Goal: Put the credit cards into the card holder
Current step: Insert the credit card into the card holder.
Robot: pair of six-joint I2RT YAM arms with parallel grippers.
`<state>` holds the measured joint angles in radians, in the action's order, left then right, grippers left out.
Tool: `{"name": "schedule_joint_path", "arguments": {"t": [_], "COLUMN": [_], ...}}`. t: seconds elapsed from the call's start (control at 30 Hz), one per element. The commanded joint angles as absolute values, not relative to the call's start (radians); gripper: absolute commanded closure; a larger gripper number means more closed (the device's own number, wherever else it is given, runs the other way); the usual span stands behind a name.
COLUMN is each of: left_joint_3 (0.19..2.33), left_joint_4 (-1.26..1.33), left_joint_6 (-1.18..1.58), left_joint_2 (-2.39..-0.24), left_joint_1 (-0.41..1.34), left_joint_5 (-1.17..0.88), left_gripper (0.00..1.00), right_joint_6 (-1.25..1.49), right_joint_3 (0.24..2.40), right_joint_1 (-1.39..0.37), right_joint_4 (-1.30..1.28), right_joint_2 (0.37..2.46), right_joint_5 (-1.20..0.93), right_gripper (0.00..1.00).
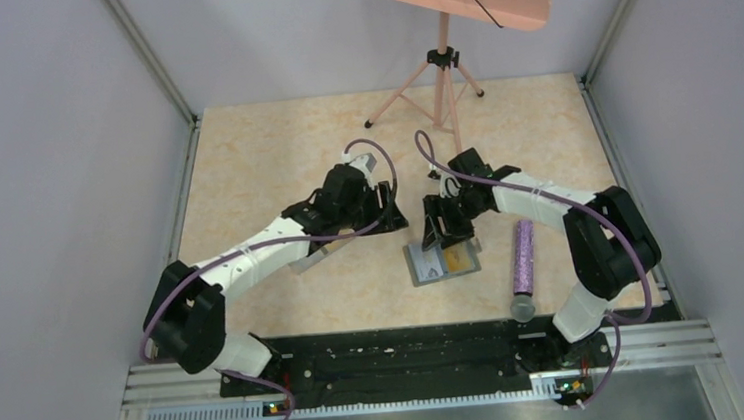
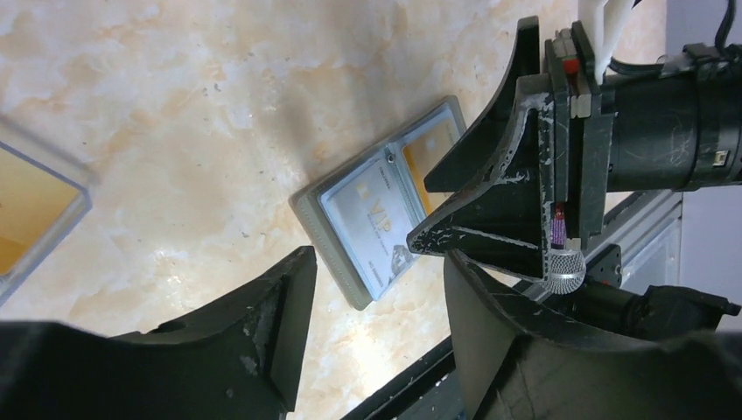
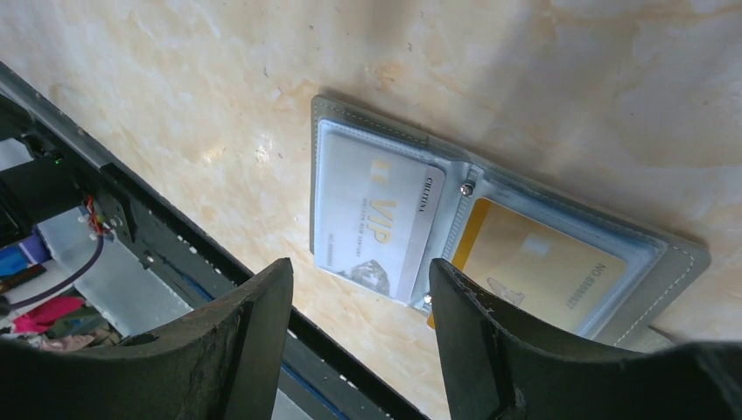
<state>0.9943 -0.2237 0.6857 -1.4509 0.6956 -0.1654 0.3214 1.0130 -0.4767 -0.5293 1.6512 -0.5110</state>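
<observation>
The grey card holder [image 1: 418, 267] lies open on the table, seen closer in the wrist views [image 3: 350, 114] [image 2: 319, 236]. A whitish credit card marked VIP [image 3: 376, 223] [image 2: 372, 223] sits in one clear pocket. In the other pocket is an orange credit card [image 3: 534, 262] [image 2: 429, 153]. My right gripper [image 3: 359, 324] [image 1: 447, 226] hovers open over the holder's far edge, nothing between its fingers. Left of the holder, my left gripper [image 2: 376, 332] [image 1: 389, 219] is open and empty too. The right gripper's finger [image 2: 499, 201] covers part of the orange card in the left wrist view.
A clear plastic box [image 1: 312, 260] with orange cards inside [image 2: 35, 210] lies under the left arm. A purple microphone [image 1: 523, 258] lies right of the holder. A pink music stand [image 1: 446, 54] stands at the back. The black base rail [image 1: 399, 353] runs along the near edge.
</observation>
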Motion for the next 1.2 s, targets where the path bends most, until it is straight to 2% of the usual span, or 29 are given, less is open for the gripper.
{"name": "schedule_joint_path", "arguments": {"t": [0.0, 0.1, 0.23, 0.5, 0.6, 0.7, 0.87, 1.1, 1.17], "left_joint_3": [0.97, 0.961, 0.966, 1.022, 1.036, 1.042, 1.054, 1.084, 1.099], "left_joint_4": [-0.129, -0.098, -0.073, -0.146, -0.163, -0.157, -0.158, -0.181, -0.219], "left_joint_6": [0.702, 0.745, 0.798, 0.81, 0.804, 0.806, 0.803, 0.791, 0.777], "left_joint_2": [-1.483, -1.524, -1.605, -1.741, -1.762, -1.778, -1.793, -1.827, -1.83], "left_joint_1": [0.697, 0.698, 0.699, 0.701, 0.703, 0.703, 0.707, 0.714, 0.717], "left_joint_5": [-0.242, -0.307, -0.383, -0.438, -0.444, -0.459, -0.474, -0.489, -0.467], "left_gripper": [0.41, 0.48, 0.59, 0.6, 0.6, 0.61, 0.71, 0.77, 0.75], "right_joint_6": [0.289, 0.28, 0.28, 0.289, 0.286, 0.282, 0.28, 0.281, 0.28], "right_joint_3": [1.035, 1.011, 0.979, 0.942, 0.933, 0.926, 0.923, 0.926, 0.924], "right_joint_1": [-0.485, -0.485, -0.48, -0.477, -0.478, -0.478, -0.477, -0.477, -0.477], "right_joint_4": [-0.55, -0.548, -0.529, -0.48, -0.471, -0.464, -0.462, -0.463, -0.463], "right_joint_2": [1.633, 1.65, 1.663, 1.698, 1.717, 1.737, 1.755, 1.761, 1.763], "right_joint_5": [-0.481, -0.482, -0.485, -0.521, -0.51, -0.509, -0.499, -0.502, -0.503], "right_gripper": [0.42, 0.44, 0.58, 0.93, 0.99, 1.0, 1.0, 1.0, 1.0]}}
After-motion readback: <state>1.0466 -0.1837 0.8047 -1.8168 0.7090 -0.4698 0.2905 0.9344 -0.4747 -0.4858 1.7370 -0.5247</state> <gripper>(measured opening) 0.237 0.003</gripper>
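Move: The VIP card lies in the card holder's left pocket, its inner edge still sticking out. From the right hand it is about 2 cm back, 2 cm to the left and 5 cm below; from the left hand, some 5 cm back, 7 cm to the right and 13 cm down. The gold card is 5 cm right of the right hand and 1 cm back, at the same depth. The clear card box lies roughly 13 cm left of the left hand and 2 cm ahead, 12 cm lower. Down and somewhat back come both hands towards the VIP card. The right sinks about 4 cm, closing fully, and sets its shut tips on the card's inner edge beside the holder's fold, then holds there. The left drops some 10 cm, tipping about 25 degrees steeper, then drifts right over the holder's outer left edge, fingers narrowing but still parted. ##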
